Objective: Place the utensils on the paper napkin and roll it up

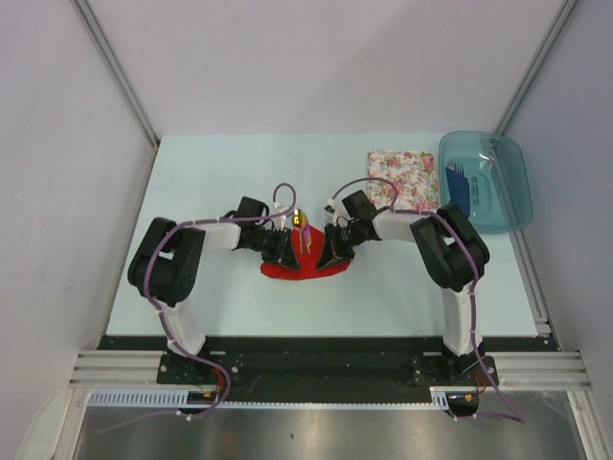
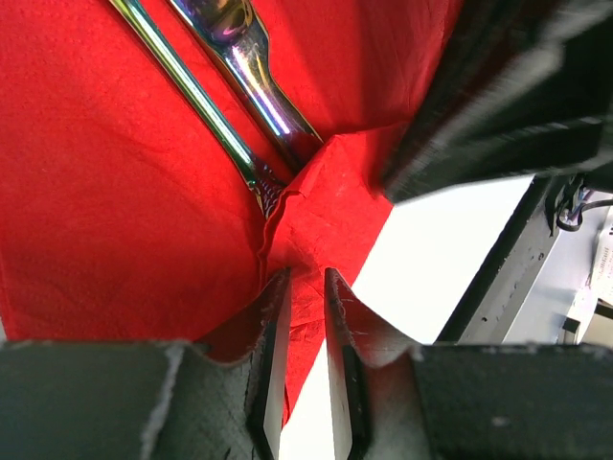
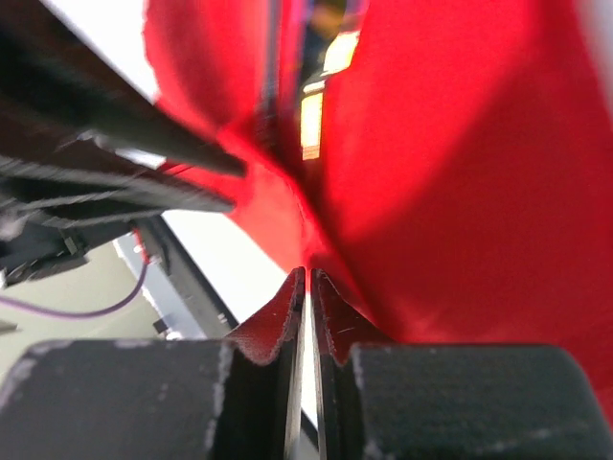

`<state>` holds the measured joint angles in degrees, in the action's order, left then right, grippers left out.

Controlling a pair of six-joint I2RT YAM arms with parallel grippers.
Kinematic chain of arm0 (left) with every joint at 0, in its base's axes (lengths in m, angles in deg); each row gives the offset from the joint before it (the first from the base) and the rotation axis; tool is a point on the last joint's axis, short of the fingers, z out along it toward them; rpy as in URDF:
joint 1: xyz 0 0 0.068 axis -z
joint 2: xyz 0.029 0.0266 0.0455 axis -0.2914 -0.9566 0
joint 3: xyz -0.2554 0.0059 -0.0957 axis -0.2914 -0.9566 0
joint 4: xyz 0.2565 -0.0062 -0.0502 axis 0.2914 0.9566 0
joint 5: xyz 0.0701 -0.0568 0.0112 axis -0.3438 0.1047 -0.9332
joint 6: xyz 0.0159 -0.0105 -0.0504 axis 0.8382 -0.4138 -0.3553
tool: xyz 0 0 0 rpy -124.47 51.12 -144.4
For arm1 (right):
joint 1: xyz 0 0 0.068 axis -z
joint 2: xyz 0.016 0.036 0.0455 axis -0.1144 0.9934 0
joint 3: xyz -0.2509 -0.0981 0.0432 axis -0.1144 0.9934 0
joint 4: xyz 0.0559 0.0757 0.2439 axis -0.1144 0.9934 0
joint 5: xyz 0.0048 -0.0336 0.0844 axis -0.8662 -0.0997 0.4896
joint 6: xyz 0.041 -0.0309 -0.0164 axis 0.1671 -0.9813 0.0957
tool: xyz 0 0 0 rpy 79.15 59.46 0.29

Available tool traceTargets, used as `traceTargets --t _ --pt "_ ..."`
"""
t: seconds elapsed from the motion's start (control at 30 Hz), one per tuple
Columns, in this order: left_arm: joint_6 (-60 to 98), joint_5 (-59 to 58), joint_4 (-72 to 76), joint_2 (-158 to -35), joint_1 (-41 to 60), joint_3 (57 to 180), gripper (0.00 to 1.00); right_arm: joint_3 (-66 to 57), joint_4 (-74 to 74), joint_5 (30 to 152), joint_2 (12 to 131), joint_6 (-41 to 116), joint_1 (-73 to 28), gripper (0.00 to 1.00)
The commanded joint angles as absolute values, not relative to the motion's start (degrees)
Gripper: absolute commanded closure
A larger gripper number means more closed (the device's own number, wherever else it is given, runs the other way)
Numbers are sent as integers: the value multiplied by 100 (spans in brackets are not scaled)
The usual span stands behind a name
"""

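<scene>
The red paper napkin (image 1: 302, 265) lies at the table's middle between my two grippers, its near edge smoothly curved. Two slim shiny utensils (image 2: 251, 79) lie side by side on it, and a gold spoon head (image 1: 301, 219) sticks out past its far edge. My left gripper (image 2: 305, 280) is slightly open at a wrinkled fold of the napkin (image 2: 115, 192), just below the handle ends. My right gripper (image 3: 306, 274) is pinched shut on the napkin's (image 3: 460, 192) edge, with the paper rising from its tips. From above, the left gripper (image 1: 284, 251) and right gripper (image 1: 331, 251) face each other closely.
A white floral-print napkin (image 1: 402, 178) lies at the back right. Beside it stands a teal plastic tub (image 1: 498, 206) with a blue item (image 1: 458, 184) inside. The table's right edge runs close beside the tub.
</scene>
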<state>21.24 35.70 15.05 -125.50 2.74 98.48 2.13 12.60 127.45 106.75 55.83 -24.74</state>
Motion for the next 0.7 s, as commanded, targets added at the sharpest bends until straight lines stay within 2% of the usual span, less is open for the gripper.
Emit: traceTargets --t 0.0,0.1,0.4,0.6,0.67 --pt "2122 3637 1323 -12540 248 9844 74 -36 1439 12422 10896 5400 -2525 90" --pt "2122 3628 1314 -12531 239 9844 74 -80 1562 12378 10721 5295 -2499 87" --pt "2078 3654 1271 -12505 230 9818 73 -177 2220 12317 9773 5048 -1919 52" --pt "2069 3663 1218 -12479 230 9783 73 166 2625 11895 9411 4785 -1506 34" --pt "2069 3663 1227 -12488 230 9782 73 245 2722 11719 9420 4662 -1400 32"
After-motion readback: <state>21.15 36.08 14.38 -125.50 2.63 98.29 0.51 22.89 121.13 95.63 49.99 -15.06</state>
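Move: The napkin's front corner is already folded up as a small flap. Its middle is some 3 cm to the left of the right hand and level with it. The utensils' middle is about 5 cm ahead and 3 cm left, and the napkin's open right corner about 4 cm ahead and 7 cm right. From the left hand, the flap is about 3 cm right, just below the fingertips, and that open corner roughly 13 cm right and 3 cm ahead. The right hand's nearly shut fingertips dip another 1 cm onto the right side of the folded flap, then lift off it. They sweep right and forward, about 7 and 5 cm, and rise to some 5 cm above the start, towards a place over the napkin's right corner, opening to about two thirds with a slight clockwise turn. The left hand stays put, its fingertips holding the flap's left side down. ##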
